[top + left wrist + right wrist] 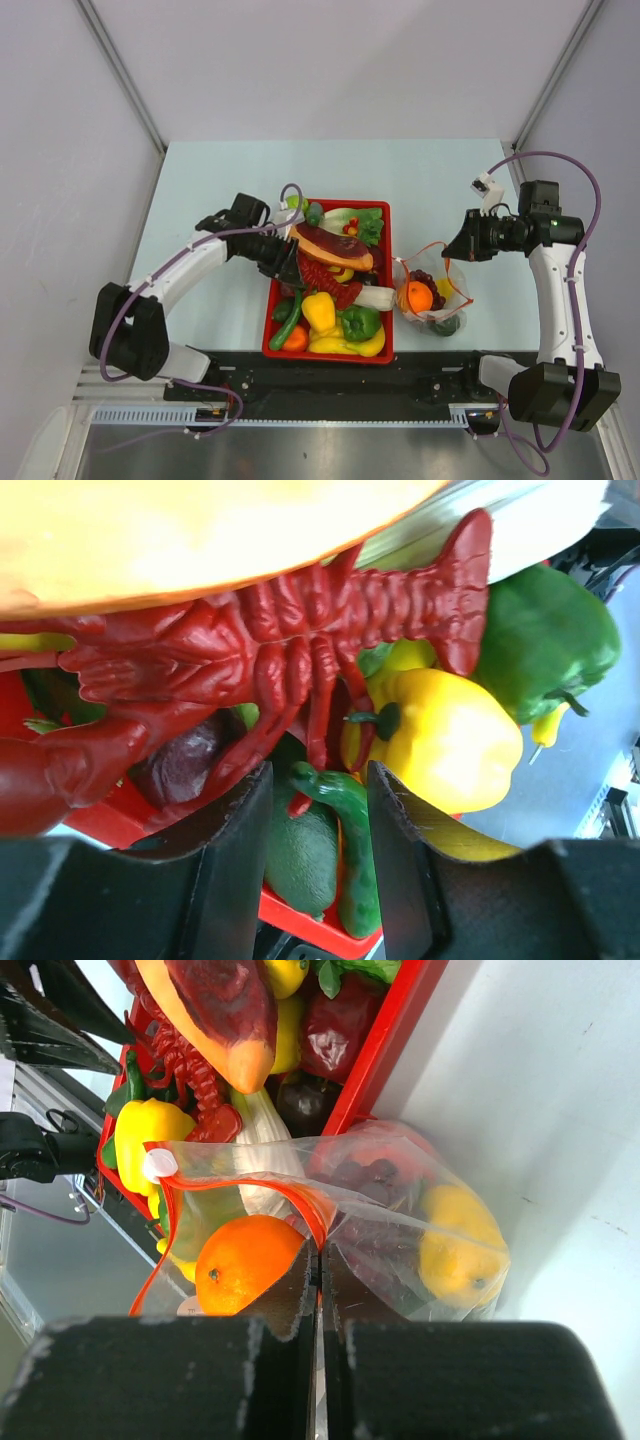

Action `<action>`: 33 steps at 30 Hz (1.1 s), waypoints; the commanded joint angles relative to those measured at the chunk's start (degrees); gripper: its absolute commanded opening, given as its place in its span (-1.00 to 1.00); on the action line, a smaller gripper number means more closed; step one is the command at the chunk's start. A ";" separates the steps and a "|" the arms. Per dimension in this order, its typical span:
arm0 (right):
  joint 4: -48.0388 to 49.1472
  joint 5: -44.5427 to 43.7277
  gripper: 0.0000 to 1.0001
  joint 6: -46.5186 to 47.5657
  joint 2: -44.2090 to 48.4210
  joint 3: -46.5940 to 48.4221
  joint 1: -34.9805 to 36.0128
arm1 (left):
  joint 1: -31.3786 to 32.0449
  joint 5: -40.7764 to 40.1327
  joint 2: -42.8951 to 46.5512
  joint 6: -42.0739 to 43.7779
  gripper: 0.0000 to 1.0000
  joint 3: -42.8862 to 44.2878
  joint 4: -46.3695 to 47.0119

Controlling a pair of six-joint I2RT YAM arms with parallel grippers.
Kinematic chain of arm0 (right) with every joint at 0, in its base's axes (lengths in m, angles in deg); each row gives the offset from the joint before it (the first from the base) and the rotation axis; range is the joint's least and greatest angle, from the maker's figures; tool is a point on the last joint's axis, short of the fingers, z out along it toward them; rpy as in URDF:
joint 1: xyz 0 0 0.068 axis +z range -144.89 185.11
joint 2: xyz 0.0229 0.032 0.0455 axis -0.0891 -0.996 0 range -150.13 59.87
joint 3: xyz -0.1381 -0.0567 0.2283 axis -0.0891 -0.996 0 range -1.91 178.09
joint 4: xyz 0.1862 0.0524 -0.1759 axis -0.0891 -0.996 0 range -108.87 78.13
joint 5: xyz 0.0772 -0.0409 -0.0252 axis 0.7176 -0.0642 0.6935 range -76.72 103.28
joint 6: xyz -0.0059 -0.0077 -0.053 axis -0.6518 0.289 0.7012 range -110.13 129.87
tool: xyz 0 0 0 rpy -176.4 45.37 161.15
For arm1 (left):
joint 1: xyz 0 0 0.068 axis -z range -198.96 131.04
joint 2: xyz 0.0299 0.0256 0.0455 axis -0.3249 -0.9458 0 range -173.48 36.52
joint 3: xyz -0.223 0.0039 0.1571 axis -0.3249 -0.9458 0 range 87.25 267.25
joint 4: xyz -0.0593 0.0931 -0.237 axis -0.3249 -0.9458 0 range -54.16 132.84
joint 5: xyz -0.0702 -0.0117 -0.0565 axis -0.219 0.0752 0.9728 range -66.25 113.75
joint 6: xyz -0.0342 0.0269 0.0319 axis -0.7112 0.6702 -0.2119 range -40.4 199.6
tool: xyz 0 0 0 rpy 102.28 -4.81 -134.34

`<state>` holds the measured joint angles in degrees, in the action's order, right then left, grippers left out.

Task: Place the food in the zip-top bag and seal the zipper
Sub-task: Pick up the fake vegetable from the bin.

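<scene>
The clear zip-top bag [432,292] stands right of the red tray [384,262], its mouth open. It holds an orange [245,1260], a lemon [455,1245] and purple grapes [365,1175]. My right gripper [320,1255] is shut on the bag's rim at the orange-red zipper [230,1186]; it also shows in the top view [452,248]. My left gripper [318,775] is open over the tray's left side [285,262]. A dark green avocado-like piece [300,855] and a green chili [355,865] lie between and below its fingers, untouched.
The tray is piled with a red lobster [280,650], a yellow pepper [440,735], a green pepper [545,640] and other toy food. A white slider tab [158,1164] sits at one end of the zipper. The black rail [330,385] runs along the near edge.
</scene>
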<state>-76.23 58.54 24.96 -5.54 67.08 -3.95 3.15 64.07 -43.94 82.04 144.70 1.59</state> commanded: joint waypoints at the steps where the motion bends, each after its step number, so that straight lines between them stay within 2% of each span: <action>1: 1.78 -0.25 -1.00 0.02 0.11 0.18 0.27 | 0.65 -1.29 -1.01 -0.68 -0.08 -1.37 2.06; 7: 1.87 -0.34 -1.00 -0.24 0.02 0.18 0.27 | 1.53 -1.12 -1.27 -0.94 -0.11 -2.52 2.58; 9: 1.78 -0.43 -1.00 -0.24 0.10 0.18 0.27 | 1.53 -0.94 -1.36 -1.21 -0.17 -2.52 2.85; 15: 1.69 -0.78 -1.00 -0.06 -0.24 0.27 0.27 | 0.57 -0.68 0.74 -1.12 -0.55 1.07 -0.13; 24: 1.95 -0.35 -1.00 0.03 -0.25 0.09 0.27 | -0.75 2.65 4.61 0.99 -0.99 10.64 -12.87; 30: 2.66 0.27 -1.00 -0.59 -0.34 -0.52 0.27 | -0.66 9.51 2.95 3.80 -0.99 20.30 -18.07; 33: 3.45 0.62 -1.00 -1.20 -0.60 -0.96 0.27 | -0.58 13.29 2.24 1.53 -1.00 25.75 -14.58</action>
<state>-75.25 57.93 24.86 -6.02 66.34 -3.95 2.82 69.95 -41.49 83.31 162.66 -14.08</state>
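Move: The fake vegetable to take, a green cucumber, has its middle roughly 7 cm back of the left gripper, 3 cm left and 4 cm below; its stem end sits nearly under the open fingers. The yellow pepper lies about 6 cm back and 5 cm right, the avocado some 5 cm back and 4 cm left, the red lobster 7 cm right, level with the gripper. From the right gripper the cucumber is about 37 cm left, 9 cm back, 14 cm lower. Dip the half-open left gripper about 2 cm and ease it slightly back, onto the cucumber's stem end. Pinch the thin end between the fingertips, closing almost fully as the hand begins to rise, then lift nearly straight up about 11 cm from the low point, the wrist hardly turning. Keep the right gripper still, holding the bag's rim. ##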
